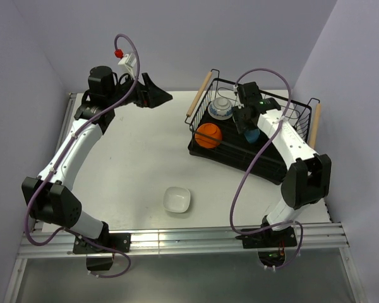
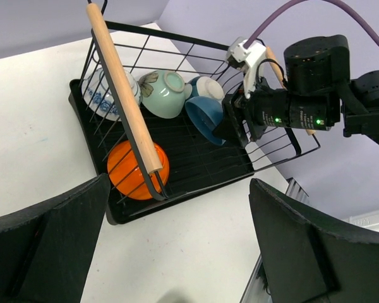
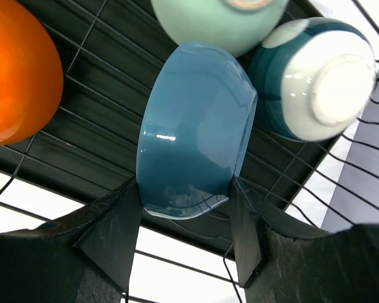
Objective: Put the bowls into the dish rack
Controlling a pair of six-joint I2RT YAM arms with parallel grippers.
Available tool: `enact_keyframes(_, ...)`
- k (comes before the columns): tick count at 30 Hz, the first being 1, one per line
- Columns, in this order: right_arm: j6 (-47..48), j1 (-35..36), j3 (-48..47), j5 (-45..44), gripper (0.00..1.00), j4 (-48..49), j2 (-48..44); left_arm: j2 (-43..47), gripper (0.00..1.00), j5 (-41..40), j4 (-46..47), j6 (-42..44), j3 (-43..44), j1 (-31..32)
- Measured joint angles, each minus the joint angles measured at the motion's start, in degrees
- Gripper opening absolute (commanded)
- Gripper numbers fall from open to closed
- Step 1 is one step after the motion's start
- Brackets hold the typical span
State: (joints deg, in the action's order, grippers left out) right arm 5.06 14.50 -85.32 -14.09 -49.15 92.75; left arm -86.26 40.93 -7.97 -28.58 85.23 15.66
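The dish rack (image 1: 222,150) stands at the back right of the table. My right gripper (image 1: 247,126) reaches down into it, shut on a blue bowl (image 3: 196,126) tipped on its side, one finger (image 3: 117,227) on each face. Around that bowl in the rack (image 2: 189,158) lie an orange bowl (image 2: 136,170), a blue-and-white patterned bowl (image 2: 101,95), a mint green bowl (image 2: 164,93) and a teal-and-white bowl (image 3: 316,76). A squarish white bowl (image 1: 177,199) sits alone on the table near the front. My left gripper (image 1: 153,93) hangs open at the back, left of the rack, with nothing in it.
The rack's light wooden handles (image 1: 199,95) stick out at each end. Its near handle (image 2: 123,95) lies between my left gripper (image 2: 177,252) and the bowls. Walls close in the table's back and sides. A metal rail (image 1: 177,238) runs along the front edge.
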Motion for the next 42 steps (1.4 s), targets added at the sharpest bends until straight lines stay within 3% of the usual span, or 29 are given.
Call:
enact_keyframes(13,3.2,3.5,-1.2,-1.8,0.0,-2.2,5.0,0.2,0.98,0.9,0.0,0.4,-2.1,-1.1)
enact_keyframes(16,3.6,4.4,-1.6,-2.0,0.05,-3.1,5.2,0.4,0.98,1.0,0.0,0.4,-2.5,-1.3)
enact_keyframes(19,3.8,5.4,-2.6,-2.4,0.16,-3.9,6.3,0.6,0.98,1.3,0.0,0.5,-2.6,-1.5)
enact_keyframes(22,4.1,6.1,-3.3,-2.9,0.33,-4.6,7.0,0.9,0.98,1.3,0.0,0.5,-2.6,-1.6)
enact_keyframes(26,4.5,6.5,-3.5,-3.0,0.64,-5.2,7.2,1.3,0.98,1.3,0.0,0.5,-2.6,-1.9)
enact_keyframes(31,4.8,6.9,-3.5,-2.4,0.83,-5.9,7.9,1.6,0.98,1.3,0.2,0.5,-2.8,-2.2)
enact_keyframes(32,4.7,7.0,-3.5,-2.2,0.91,-6.1,8.1,1.6,0.98,1.3,0.2,0.5,-2.9,-2.3)
enact_keyframes(35,4.9,7.3,-3.5,-1.5,0.96,-6.4,8.3,1.8,0.98,1.3,0.2,0.5,-3.2,-2.5)
enact_keyframes(42,4.9,7.9,-3.7,-0.6,0.97,-7.3,8.3,2.2,0.99,1.3,-0.1,1.1,-3.5,-2.7)
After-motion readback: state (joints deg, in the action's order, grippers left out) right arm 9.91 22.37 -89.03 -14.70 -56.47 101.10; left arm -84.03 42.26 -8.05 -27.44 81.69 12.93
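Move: The right hand, already holding the blue bowl in the dish rack, takes it to an open patch of rack floor about 4 cm left, 4 cm back and 6 cm below. From this hand the orange bowl sits 14 cm left and 1 back, the green bowl 5 ahead and 1 left, the teal-white bowl 2 ahead and 8 right, all roughly 6 lower. From the left hand that patch lies some 25 cm right, 12 back and 26 below. Right hand carries the blue bowl about 4 cm left and 4 down towards the orange bowl, then releases. ##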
